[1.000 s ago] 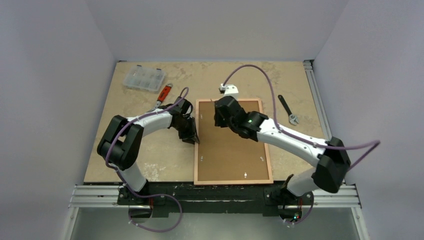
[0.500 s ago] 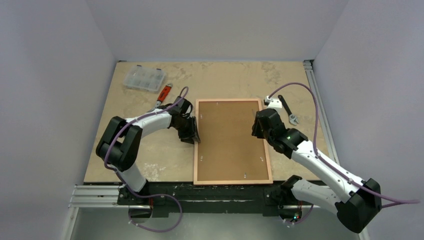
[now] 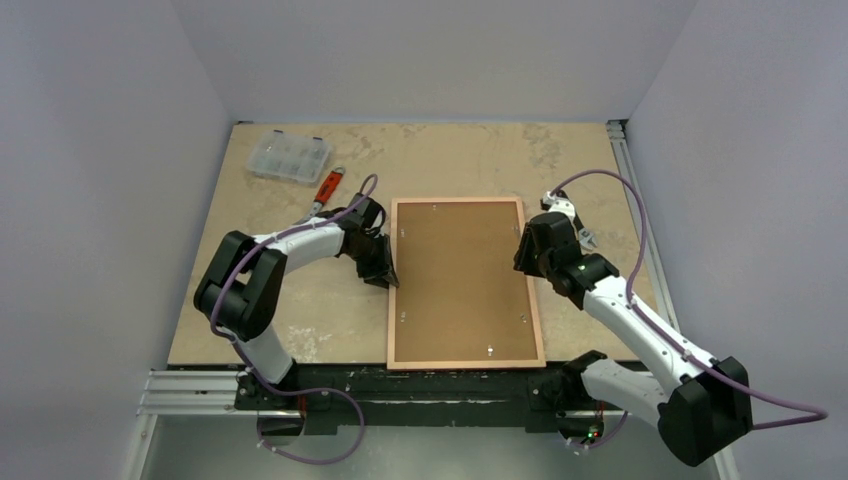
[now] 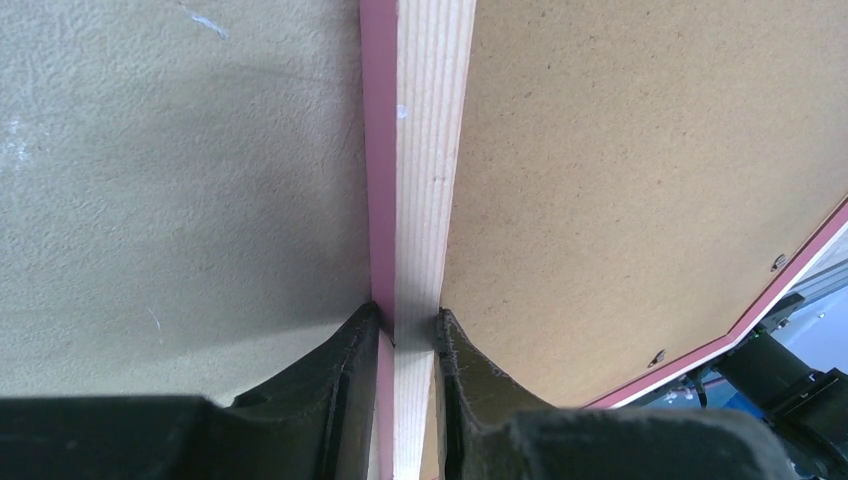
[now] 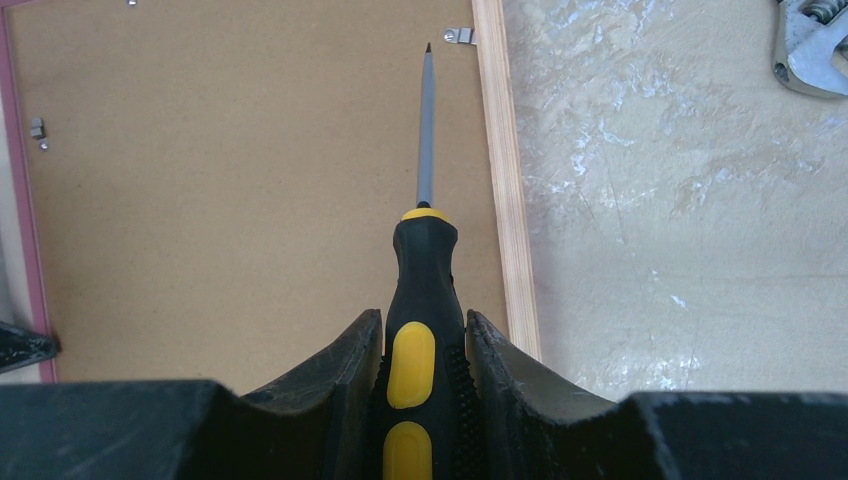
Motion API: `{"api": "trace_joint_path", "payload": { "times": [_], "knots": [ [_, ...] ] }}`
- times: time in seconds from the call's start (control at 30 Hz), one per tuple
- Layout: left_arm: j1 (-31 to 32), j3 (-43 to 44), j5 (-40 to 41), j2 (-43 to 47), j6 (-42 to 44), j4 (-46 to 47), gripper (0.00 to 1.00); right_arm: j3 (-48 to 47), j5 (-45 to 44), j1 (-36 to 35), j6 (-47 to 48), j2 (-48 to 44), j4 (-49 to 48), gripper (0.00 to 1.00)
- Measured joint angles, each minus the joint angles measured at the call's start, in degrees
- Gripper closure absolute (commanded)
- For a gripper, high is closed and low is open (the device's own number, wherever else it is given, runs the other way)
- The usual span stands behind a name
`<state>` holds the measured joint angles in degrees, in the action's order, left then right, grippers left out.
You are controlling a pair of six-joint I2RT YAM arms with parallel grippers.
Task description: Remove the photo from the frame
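Observation:
The frame point(image 3: 462, 285) lies face down on the table, its brown fibreboard back up, with small metal clips near the pale rim. My left gripper point(image 3: 386, 270) is shut on the frame's left rim point(image 4: 420, 150), one finger outside the pink edge and one on the board; the left wrist view shows this grip point(image 4: 408, 318). My right gripper point(image 3: 528, 250) hangs over the frame's right edge, shut point(image 5: 424, 320) on a black-and-yellow screwdriver point(image 5: 424, 260). The screwdriver's tip points close beside a clip point(image 5: 459, 36) at the right rim. The photo is hidden under the backing board point(image 5: 230, 180).
A clear compartment box point(image 3: 290, 155) sits at the far left, with an orange-handled tool point(image 3: 327, 188) near it. A metal wrench point(image 5: 812, 50) lies right of the frame, partly under my right arm. Aluminium rails point(image 3: 430, 392) line the near edge.
My right gripper, still holding the screwdriver, has swung from the frame's upper middle to its right edge. The left gripper has stayed on the left rim.

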<state>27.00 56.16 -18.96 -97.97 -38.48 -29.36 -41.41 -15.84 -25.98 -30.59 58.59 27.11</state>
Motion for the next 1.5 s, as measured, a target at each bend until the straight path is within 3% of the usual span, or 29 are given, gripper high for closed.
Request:
{"api": "trace_joint_path", "payload": {
  "times": [0.13, 0.37, 1.5],
  "knots": [
    [0.0, 0.2, 0.1, 0.0, 0.0, -0.3, 1.0, 1.0, 2.8, 3.2, 0.9, 1.4, -1.4, 1.0],
    [0.0, 0.3, 0.1, -0.1, -0.1, -0.4, 1.0, 2.7, 6.3, 7.3, 1.8, 2.3, -3.3, 1.0],
    [0.0, 1.0, 0.2, -0.5, 0.0, -1.6, 1.0, 3.3, 11.0, 8.5, 5.3, 10.9, -10.7, 1.0]
  ]
}}
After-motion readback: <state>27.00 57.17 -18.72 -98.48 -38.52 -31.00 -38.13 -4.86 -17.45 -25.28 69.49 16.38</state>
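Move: The clip by the far end of the frame's right rail lies about 13 cm ahead of the right hand, roughly level sideways, and some 10 cm below; this hand already holds the screwdriver with its tip towards the clip. Beside the hand, the right rail runs some 3 cm to its right. The right-hand wrench lies about 14 cm ahead and 15 cm right. From the left hand, already pinching the left rail, the clip is some 15 cm ahead and 29 cm right. The clip at the far right gets the screwdriver's tip brought down to it: the right hand sinks about 5 cm, easing slightly right at first, then pushes a little over 1 cm more forward near the end, tipping down some 5 degrees and keeping its grip on the handle. The shaft swings up relative to the fingers, its tip bearing on the clip or the board beside it. The left hand stays put, pinching the left rail. ##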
